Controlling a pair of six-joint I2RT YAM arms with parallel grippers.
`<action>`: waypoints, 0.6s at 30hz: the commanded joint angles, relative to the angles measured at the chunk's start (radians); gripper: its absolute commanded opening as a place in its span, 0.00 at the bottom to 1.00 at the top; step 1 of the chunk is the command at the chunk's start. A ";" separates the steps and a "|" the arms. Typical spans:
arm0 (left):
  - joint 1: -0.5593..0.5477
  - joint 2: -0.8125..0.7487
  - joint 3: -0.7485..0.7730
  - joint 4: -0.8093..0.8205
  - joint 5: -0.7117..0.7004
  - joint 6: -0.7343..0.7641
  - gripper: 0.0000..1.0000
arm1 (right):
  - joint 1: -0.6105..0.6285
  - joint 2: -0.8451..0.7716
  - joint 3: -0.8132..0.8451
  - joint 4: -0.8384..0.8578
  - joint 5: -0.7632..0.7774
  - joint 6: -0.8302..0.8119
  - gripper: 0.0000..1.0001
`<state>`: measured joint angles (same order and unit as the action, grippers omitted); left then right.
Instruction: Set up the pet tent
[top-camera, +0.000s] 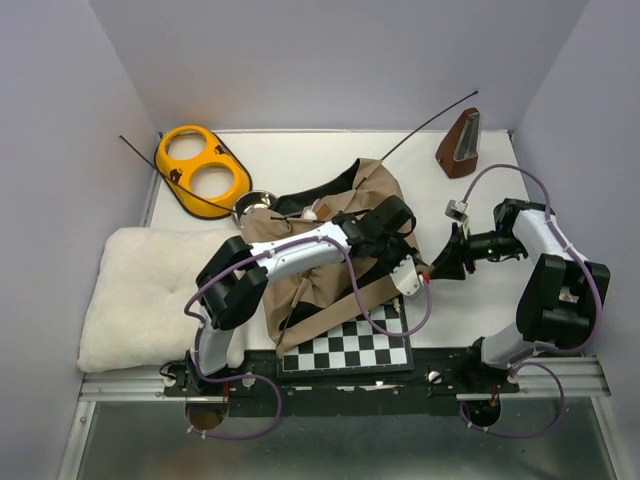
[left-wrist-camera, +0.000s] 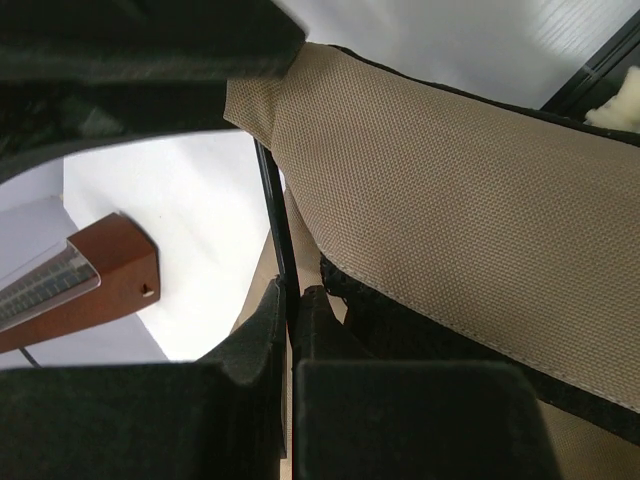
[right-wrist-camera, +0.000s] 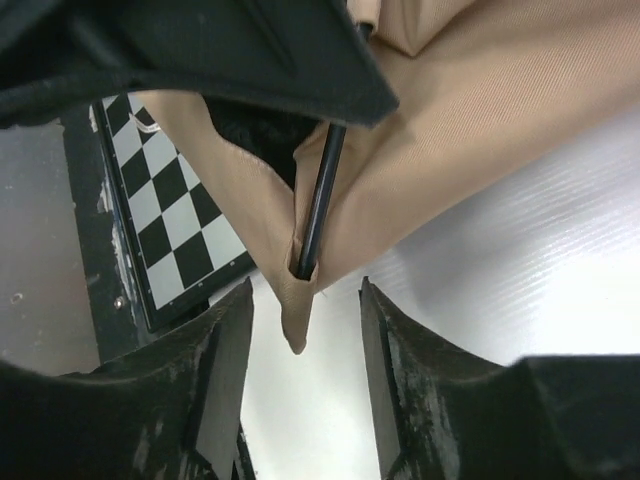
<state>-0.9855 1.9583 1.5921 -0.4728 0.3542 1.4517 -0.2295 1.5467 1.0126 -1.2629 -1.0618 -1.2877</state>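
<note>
The pet tent (top-camera: 345, 235) lies crumpled in tan fabric with black lining at the table's middle, partly over the chessboard (top-camera: 350, 350). One thin black pole (top-camera: 430, 122) sticks out toward the back right, another (top-camera: 165, 168) toward the back left. My left gripper (top-camera: 415, 275) reaches across the tent; in its wrist view it (left-wrist-camera: 290, 295) is shut on a thin black pole (left-wrist-camera: 272, 200) beside the tan fabric (left-wrist-camera: 450, 200). My right gripper (top-camera: 440, 262) faces it. In its wrist view it (right-wrist-camera: 305, 310) stands open around the tent's corner pocket (right-wrist-camera: 297, 300), not touching it. A pole end (right-wrist-camera: 315, 210) sits in that pocket.
A fluffy white cushion (top-camera: 150, 295) fills the left side. A yellow two-hole bowl stand (top-camera: 202, 168) and a metal bowl (top-camera: 252, 205) sit at the back left. A brown metronome (top-camera: 460, 145) stands at the back right.
</note>
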 joint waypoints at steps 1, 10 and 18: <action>0.013 0.002 -0.035 -0.007 -0.092 0.062 0.00 | 0.006 0.012 0.058 -0.108 0.005 -0.071 0.60; -0.001 0.007 0.017 0.007 -0.087 -0.076 0.01 | 0.025 -0.053 0.064 0.029 0.000 0.105 0.82; -0.001 0.004 0.014 0.060 -0.083 -0.060 0.01 | 0.122 -0.073 0.023 0.255 0.063 0.290 0.75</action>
<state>-1.0039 1.9648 1.5967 -0.4164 0.3496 1.3678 -0.1352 1.4990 1.0519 -1.1606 -1.0363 -1.1206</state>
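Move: The pole's end at the tent corner lies about 2 cm to the right hand's left, level with it fore and aft, some 1 cm lower. The chessboard's middle is roughly 19 cm left and 8 cm back of the right hand, 10 cm down; the crumpled tent's middle is 22 cm left and 5 cm ahead. From the left hand, already pinching the pole, that end lies about 4 cm right, level fore and aft and in height. Right fingers open wide, rising then reaching left-forward some 2 cm towards the pole's tip; left keeps its pinch. ##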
